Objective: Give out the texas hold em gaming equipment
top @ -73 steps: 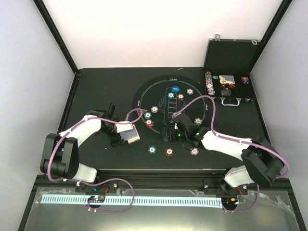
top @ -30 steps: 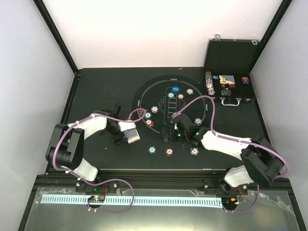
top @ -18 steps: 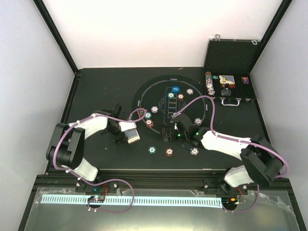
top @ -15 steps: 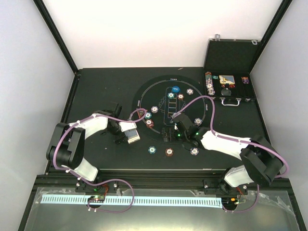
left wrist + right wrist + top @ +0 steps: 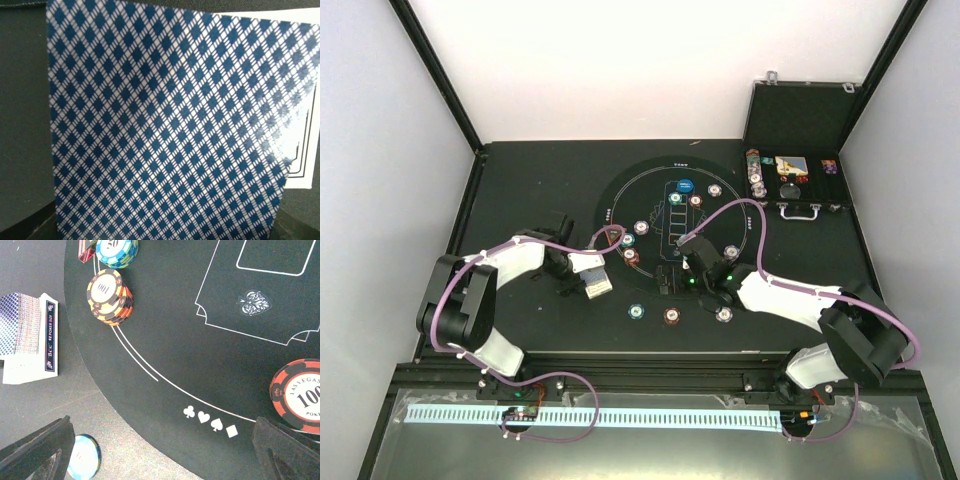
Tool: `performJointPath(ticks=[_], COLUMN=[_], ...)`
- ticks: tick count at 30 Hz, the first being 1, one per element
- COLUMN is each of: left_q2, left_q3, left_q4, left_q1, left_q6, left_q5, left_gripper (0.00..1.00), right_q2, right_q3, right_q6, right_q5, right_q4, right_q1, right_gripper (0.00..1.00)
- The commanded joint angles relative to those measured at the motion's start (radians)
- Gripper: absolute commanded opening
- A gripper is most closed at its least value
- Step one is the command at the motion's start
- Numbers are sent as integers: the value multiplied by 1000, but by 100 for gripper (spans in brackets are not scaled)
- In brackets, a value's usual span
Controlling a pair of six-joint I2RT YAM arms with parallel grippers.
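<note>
A card back with a blue diamond pattern (image 5: 165,130) fills the left wrist view and hides the jaws. My left gripper (image 5: 578,276) is at the deck of playing cards (image 5: 598,286), left of the round black mat (image 5: 665,225), and looks shut on them. The deck (image 5: 20,325) lies on top of its white box (image 5: 50,335). My right gripper (image 5: 160,460) hangs open over the mat's near edge, holding nothing. An orange-black chip stack (image 5: 109,295), a blue chip (image 5: 116,250), a red chip (image 5: 299,396) and a pale chip (image 5: 84,456) lie around it.
More chips ring the mat, among them a green one (image 5: 636,311), a brown-red one (image 5: 671,316) and a whitish one (image 5: 724,314). A blue button (image 5: 685,186) lies at the mat's far side. An open black case (image 5: 800,211) with more pieces stands at the back right.
My left gripper has closed at the deck, and the deck has shifted a little under it. The right arm has stayed still and open.
</note>
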Motion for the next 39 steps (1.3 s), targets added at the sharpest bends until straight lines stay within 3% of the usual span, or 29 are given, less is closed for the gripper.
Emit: performJointPath(ticks=[1,8,16,25,32,39], left_q2=[-16,-25,-93,-231,-351,-403], left_q3=[-17,-19,30,94,114,125], left_q4=[28,18,-56,-211,-314,-349], left_q1=[-10,-10,-10,-13,-51,-110], left_q6=[22,26,32,40,57,30], left_q5=[-36,-40,-26,69,127,131], left_gripper=[49,39,3,2,2,2], right_q2=[7,3,2,-21,-56,-32], right_q3=[4,2,2,12,27,5], right_q6=[1,0,-1,-7,84,259], right_q5=[-1,-3,-7,-55,-312,-567], right_q4=[20,22,24,11,125,392], right_q1=[0,0,-2,-8,-7,-7], right_gripper=[100,100,100,99,100,100])
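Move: The card deck is already between the left fingers, its middle 3 cm to the hand's right, still lying on the card box, which is some 3 cm back, 4 cm right and 2 cm below the left hand. The open right gripper waits about 20 cm to the left hand's right, 2 cm nearer and 5 cm higher. From the right hand the deck lies about 18 cm left, 2 cm ahead and 6 cm lower; the orange chip stack is about 8 cm left and 5 cm ahead, the teal chip 7 cm left and 7 cm back, both 8 cm below. The card deck, kept pinched by its edges, hardly stirs at first, then the left hand lifts it about 10 cm off the card box, drawing it back and slightly to the right with a slight tilt. Late on, the empty right hand sets off left and up towards the deck, also drifting back, swinging its open fingers up to the left by some 25 degrees. ##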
